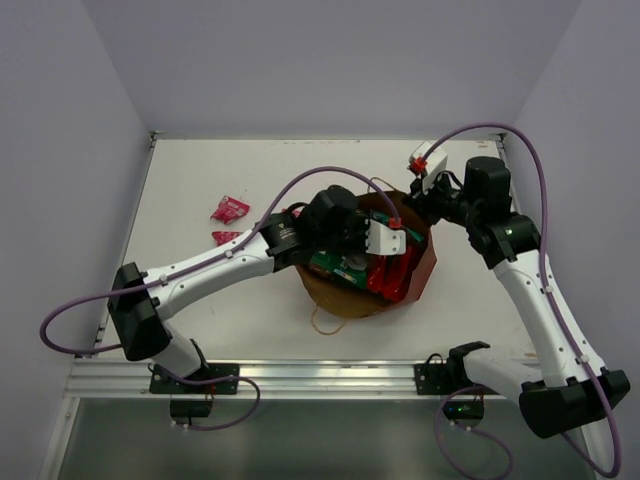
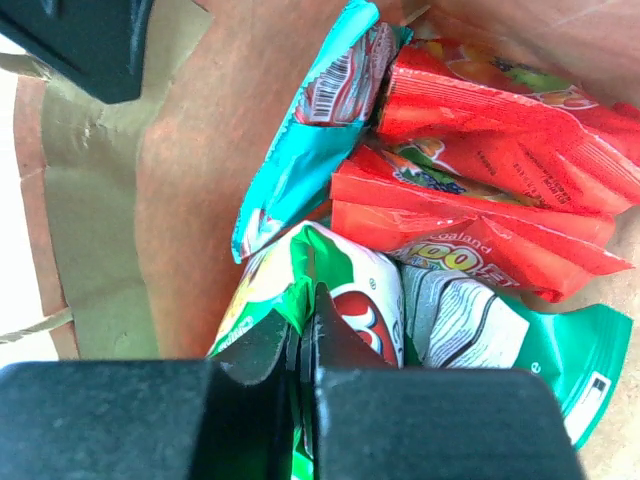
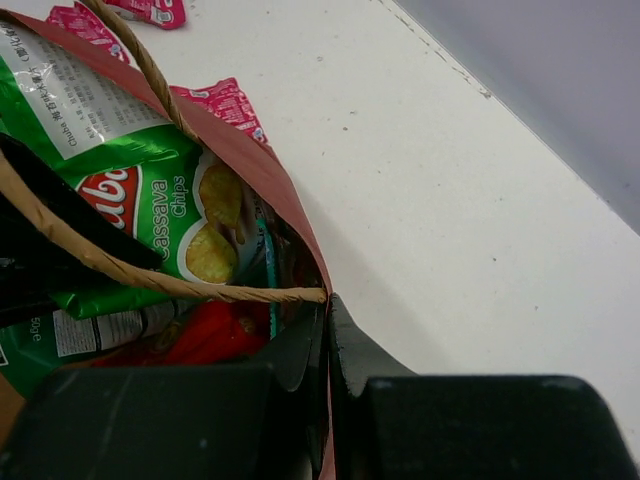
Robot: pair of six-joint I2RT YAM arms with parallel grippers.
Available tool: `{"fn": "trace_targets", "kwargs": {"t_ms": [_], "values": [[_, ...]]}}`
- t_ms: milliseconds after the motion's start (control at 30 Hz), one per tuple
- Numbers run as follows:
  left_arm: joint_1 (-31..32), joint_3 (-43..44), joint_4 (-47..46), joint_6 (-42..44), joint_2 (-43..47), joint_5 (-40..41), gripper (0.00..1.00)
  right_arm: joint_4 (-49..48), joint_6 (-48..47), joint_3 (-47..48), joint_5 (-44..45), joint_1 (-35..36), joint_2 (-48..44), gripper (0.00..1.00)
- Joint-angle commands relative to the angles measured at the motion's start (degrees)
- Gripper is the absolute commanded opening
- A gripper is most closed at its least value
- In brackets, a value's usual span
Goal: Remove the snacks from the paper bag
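The red-brown paper bag (image 1: 422, 268) stands open at the table's middle. My left gripper (image 2: 308, 302) reaches inside it and is shut on the top edge of the green-white chip bag (image 2: 365, 300). A teal packet (image 2: 305, 140) and a red packet (image 2: 480, 190) lie beside it in the bag. My right gripper (image 3: 328, 308) is shut on the bag's rim (image 3: 285, 195), next to the end of a twisted handle (image 3: 150, 282). Three red-pink sachets (image 3: 228, 100) lie on the table outside the bag; two of them show in the top view (image 1: 229, 208).
The white table (image 1: 200, 330) is walled by pale panels at the back and sides. A metal rail (image 1: 300, 378) runs along the near edge. The sachets lie left of the bag, close to my left arm (image 1: 215, 262). A second handle loop (image 1: 325, 322) lies on the table in front of the bag.
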State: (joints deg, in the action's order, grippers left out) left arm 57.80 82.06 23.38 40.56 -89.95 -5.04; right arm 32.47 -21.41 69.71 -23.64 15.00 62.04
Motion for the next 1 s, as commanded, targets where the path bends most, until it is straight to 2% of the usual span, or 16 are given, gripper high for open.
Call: {"fn": "trace_targets", "kwargs": {"t_ms": [0,167,267,500,533,567,600,733,800,833,867,967], "values": [[-0.41,1.95,-1.76,-0.92,3.73,0.92,0.0,-5.49,0.84,0.69,-1.94,0.38,-1.75,0.0],[-0.41,6.61,-5.6,-1.18,9.43,0.46,0.0,-5.4,0.84,0.25,-1.41,0.38,-2.36,0.0],[-0.41,10.12,-9.83,-1.97,13.65,3.88,0.0,-5.66,0.67,-0.19,-0.27,0.38,-2.54,0.0],[-0.41,12.86,-18.18,-5.57,22.44,19.43,0.0,-5.66,0.75,-0.63,0.17,0.29,-2.36,0.0],[-0.41,12.69,-20.37,-5.49,24.02,23.89,0.0,-5.66,0.75,-0.63,0.35,0.38,-2.36,0.0],[-0.41,12.6,-21.17,-4.88,24.56,26.11,0.0,-5.66,0.75,-0.54,0.35,0.38,-2.45,0.0],[-0.5,12.6,-22.05,-4.18,24.91,31.87,0.0,-5.66,0.75,-0.54,0.35,0.38,-2.45,0.0],[-1.81,12.07,-26.97,-0.13,24.65,42.11,0.0,-5.66,0.75,-0.45,0.17,0.38,-2.71,0.0],[-7.15,11.81,-26.11,-2.13,23.95,41.61,0.0,-5.66,0.75,-0.37,0.0,0.38,-2.63,0.0],[-9.87,11.81,-24.36,-3.89,22.82,38.99,0.0,-5.57,0.75,-0.28,0.0,0.38,-2.71,0.0],[-15.29,11.89,-23.56,-5.65,22.02,36.96,0.0,-5.57,0.84,-0.28,0.0,0.38,-2.71,0.0],[-23.16,11.28,-21.01,-9.26,17.46,32.56,0.0,-5.66,0.84,-0.28,-0.18,0.38,-2.8,0.0]]}}
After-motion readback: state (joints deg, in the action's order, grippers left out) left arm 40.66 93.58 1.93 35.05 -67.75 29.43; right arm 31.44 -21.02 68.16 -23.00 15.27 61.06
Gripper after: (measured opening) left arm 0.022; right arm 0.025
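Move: The left fingers already pinch the green chips bag inside the paper bag. The side it is carried to is marked by the far pink packet, about 35 cm left, 17 ahead and 24 below; a nearer-in pink packet lies 20 cm left and 14 ahead. Within the paper bag, the red packs are about 5 cm right and 3 back, 12 below. From the right hand, the far pink packet lies some 39 cm left, 12 ahead and 30 below. Keeping its pinch on the green chips bag, the left hand pulls it up out of the paper bag, slowly then fast, rising about 35 cm and swinging some 26 cm left high over the table, with a short reach forward at the end. The wrist turns roughly 75 degrees, from pointing right and down to forward and slightly up. The right hand stays put, still pinching the paper bag's rim. ##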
